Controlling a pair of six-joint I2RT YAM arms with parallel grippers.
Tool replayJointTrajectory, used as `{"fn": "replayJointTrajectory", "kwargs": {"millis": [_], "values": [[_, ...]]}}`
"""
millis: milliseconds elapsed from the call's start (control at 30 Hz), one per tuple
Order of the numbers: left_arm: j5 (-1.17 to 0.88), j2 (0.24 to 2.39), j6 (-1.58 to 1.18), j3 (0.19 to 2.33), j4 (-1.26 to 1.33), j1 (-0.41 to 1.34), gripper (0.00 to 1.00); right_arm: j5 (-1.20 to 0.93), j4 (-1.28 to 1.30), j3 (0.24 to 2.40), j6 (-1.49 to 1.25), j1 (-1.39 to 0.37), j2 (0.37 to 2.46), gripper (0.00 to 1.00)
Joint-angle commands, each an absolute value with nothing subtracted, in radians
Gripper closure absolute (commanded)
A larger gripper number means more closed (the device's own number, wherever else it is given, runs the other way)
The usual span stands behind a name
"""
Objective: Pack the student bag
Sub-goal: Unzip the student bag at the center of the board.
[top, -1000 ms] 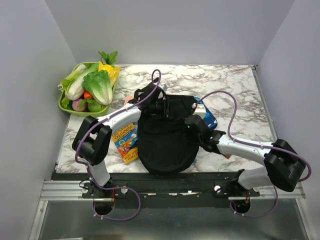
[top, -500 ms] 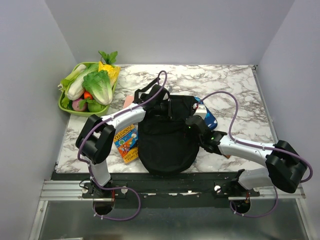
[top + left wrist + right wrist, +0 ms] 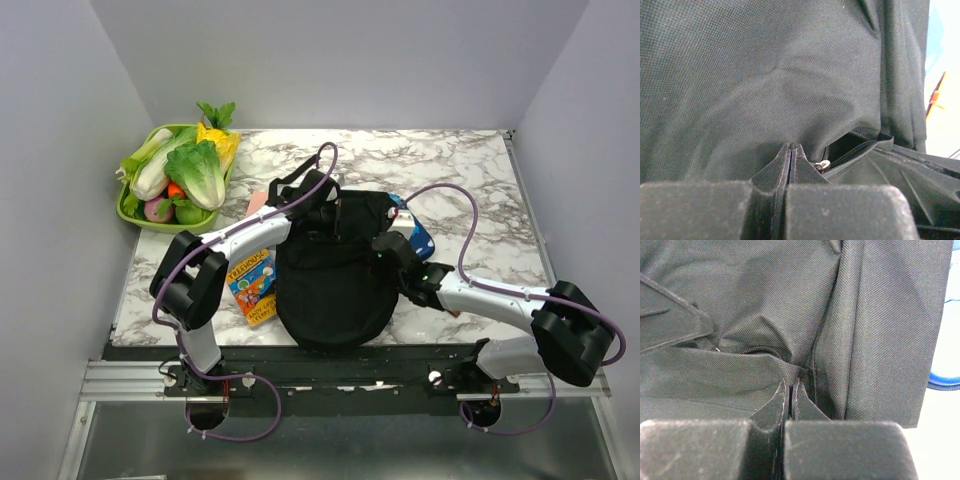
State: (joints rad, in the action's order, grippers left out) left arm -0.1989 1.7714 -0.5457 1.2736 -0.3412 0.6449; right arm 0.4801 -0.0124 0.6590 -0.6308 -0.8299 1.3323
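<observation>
The student bag [image 3: 330, 275], a floppy black backpack, lies in the middle of the table with its straps toward the back. My left gripper [image 3: 326, 213] is at the zipper across its upper middle. In the left wrist view that gripper [image 3: 791, 146] is shut, its tips pinched flush on the fabric lip beside a silver zipper pull [image 3: 824, 164] and a narrow dark zipper opening [image 3: 852, 144]. My right gripper [image 3: 386, 246] is at the bag's right side. In its wrist view that gripper [image 3: 791, 382] is shut on a fold of bag fabric [image 3: 799, 371] next to a seam.
A colourful book [image 3: 252, 285] lies flat left of the bag, partly under my left arm. A blue patterned glasses case [image 3: 416, 236] sits at the bag's right. A green tray [image 3: 128, 212] of toy vegetables stands at the back left.
My left gripper has closed from open at the zipper across the bag's upper middle and shifted slightly right. The right arm and the bag have hardly moved.
</observation>
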Motion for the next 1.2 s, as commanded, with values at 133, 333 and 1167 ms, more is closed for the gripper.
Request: {"fn": "replayJointTrajectory", "kwargs": {"millis": [133,333,1167], "values": [[-0.072,1.677,-0.41,1.279,-0.489,0.592,1.0,0.534,-0.018,0.617,-0.67,-0.828,1.305,0.99],[-0.063,1.612,-0.351,1.235,-0.483,0.56,1.0,0.543,-0.017,0.606,-0.68,-0.827,1.298,0.99],[-0.178,1.463,-0.229,1.108,-0.419,0.46,0.56,0.437,-0.038,0.682,-0.572,-0.828,1.223,0.49]]}}
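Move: The left hand has the zipper pull in its shut fingers; the zipper's left end lies about 14 cm to its left, some 1 cm farther out and 1 cm lower. The yellow book is roughly 19 cm left and 12 cm back of this hand. The right hand holds the bag at the zipper's right end, with the left end about 26 cm left and 5 cm ahead. The pencil case lies some 4 cm ahead and 4 cm right of the right hand. Still pinching the zipper pull, the left fingers drag it left along the zipper for nearly 14 cm to the bag's left edge, the wrist tilting about 15 degrees, then open partway and begin to ease up and back to the right. The right hand keeps its pinch at the zipper's right end, almost still, until its fingers open about halfway at the finish. ##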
